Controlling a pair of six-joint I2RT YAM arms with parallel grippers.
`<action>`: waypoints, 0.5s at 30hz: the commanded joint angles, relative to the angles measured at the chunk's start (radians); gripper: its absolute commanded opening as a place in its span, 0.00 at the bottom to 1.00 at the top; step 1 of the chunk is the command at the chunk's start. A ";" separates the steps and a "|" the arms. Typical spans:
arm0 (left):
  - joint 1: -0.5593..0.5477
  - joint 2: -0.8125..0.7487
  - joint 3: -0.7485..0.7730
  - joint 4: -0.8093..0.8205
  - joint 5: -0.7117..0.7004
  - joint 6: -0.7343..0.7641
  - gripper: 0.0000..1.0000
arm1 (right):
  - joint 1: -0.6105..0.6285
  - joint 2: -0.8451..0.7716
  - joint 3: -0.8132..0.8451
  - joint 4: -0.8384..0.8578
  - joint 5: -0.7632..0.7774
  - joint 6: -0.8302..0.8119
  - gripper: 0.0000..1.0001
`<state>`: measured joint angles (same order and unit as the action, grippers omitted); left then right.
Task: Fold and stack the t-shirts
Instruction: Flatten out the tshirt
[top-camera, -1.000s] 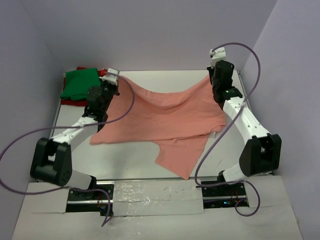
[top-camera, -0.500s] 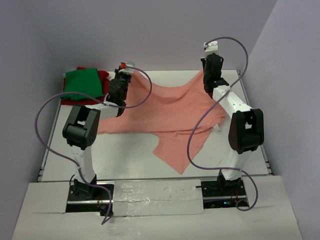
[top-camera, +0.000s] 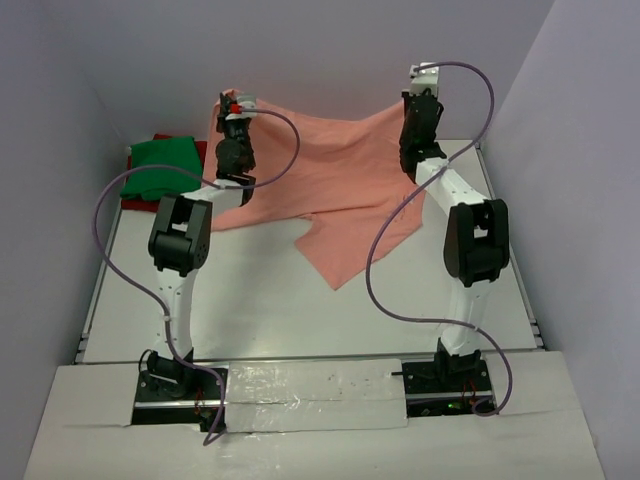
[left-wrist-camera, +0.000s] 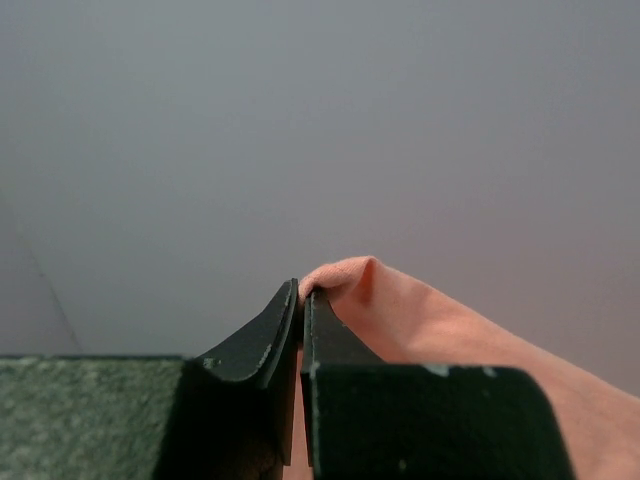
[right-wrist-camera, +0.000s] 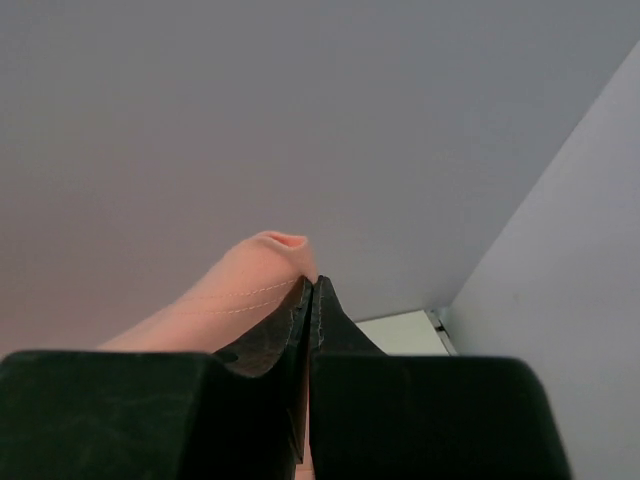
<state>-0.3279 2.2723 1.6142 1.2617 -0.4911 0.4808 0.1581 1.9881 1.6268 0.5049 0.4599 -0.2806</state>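
Observation:
The salmon-pink t-shirt (top-camera: 330, 165) hangs stretched between both raised arms at the back of the table, its lower part trailing onto the white surface. My left gripper (top-camera: 228, 100) is shut on its left top corner; the left wrist view shows the pink cloth (left-wrist-camera: 400, 310) pinched at the tips of my left gripper (left-wrist-camera: 301, 292). My right gripper (top-camera: 415, 75) is shut on the right top corner, where a hemmed fold of the shirt (right-wrist-camera: 250, 280) sticks out beside the closed tips of my right gripper (right-wrist-camera: 311, 283). A folded bright green t-shirt (top-camera: 160, 168) lies on a dark red t-shirt (top-camera: 200, 150) at the back left.
Grey walls close in the table (top-camera: 260, 300) at the back and on both sides. Purple cables (top-camera: 385, 250) loop off each arm over the table. The arm bases stand on a taped strip (top-camera: 315, 385) at the near edge.
Both arms have risen and swung toward the back wall, lifting the pink shirt's top edge. The shirt's lower part has been dragged back across the table.

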 joint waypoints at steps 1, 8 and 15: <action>0.016 0.068 0.110 0.179 -0.061 0.054 0.00 | -0.009 0.057 0.097 0.094 0.020 0.000 0.00; 0.018 0.092 0.147 0.077 -0.067 0.053 0.99 | -0.019 0.103 0.226 -0.210 -0.159 0.084 1.00; 0.020 -0.144 -0.113 0.067 -0.081 0.065 0.99 | 0.014 -0.088 0.190 -0.613 -0.372 0.136 1.00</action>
<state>-0.3069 2.3016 1.5936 1.2758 -0.5465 0.5404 0.1509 2.0609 1.7947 0.1177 0.2134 -0.1818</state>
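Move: The pink t-shirt hangs with one far corner pinched in each hand, its middle about 15 cm back and 21 cm to the right of the left hand, roughly 26 cm to the left of the right hand and equally far back, some 26 cm below both. The table's far edge runs almost straight beneath the hands, about 30 cm down. The green folded shirt lies 18 cm left of the left hand and 8 cm back; the loose sleeve, 30 cm back and 19 cm left of the right hand. The t-shirt's far corners are let go at the end of a forward cast: both hands glide on 2 to 3 cm forward over the table's far edge, and the fingers spring wide open. The right hand then sinks about 5 cm, swinging 4 cm left, tipping down and turning counter-clockwise some 15 degrees; the left eases about 2 cm down and left, then draws back slightly. ##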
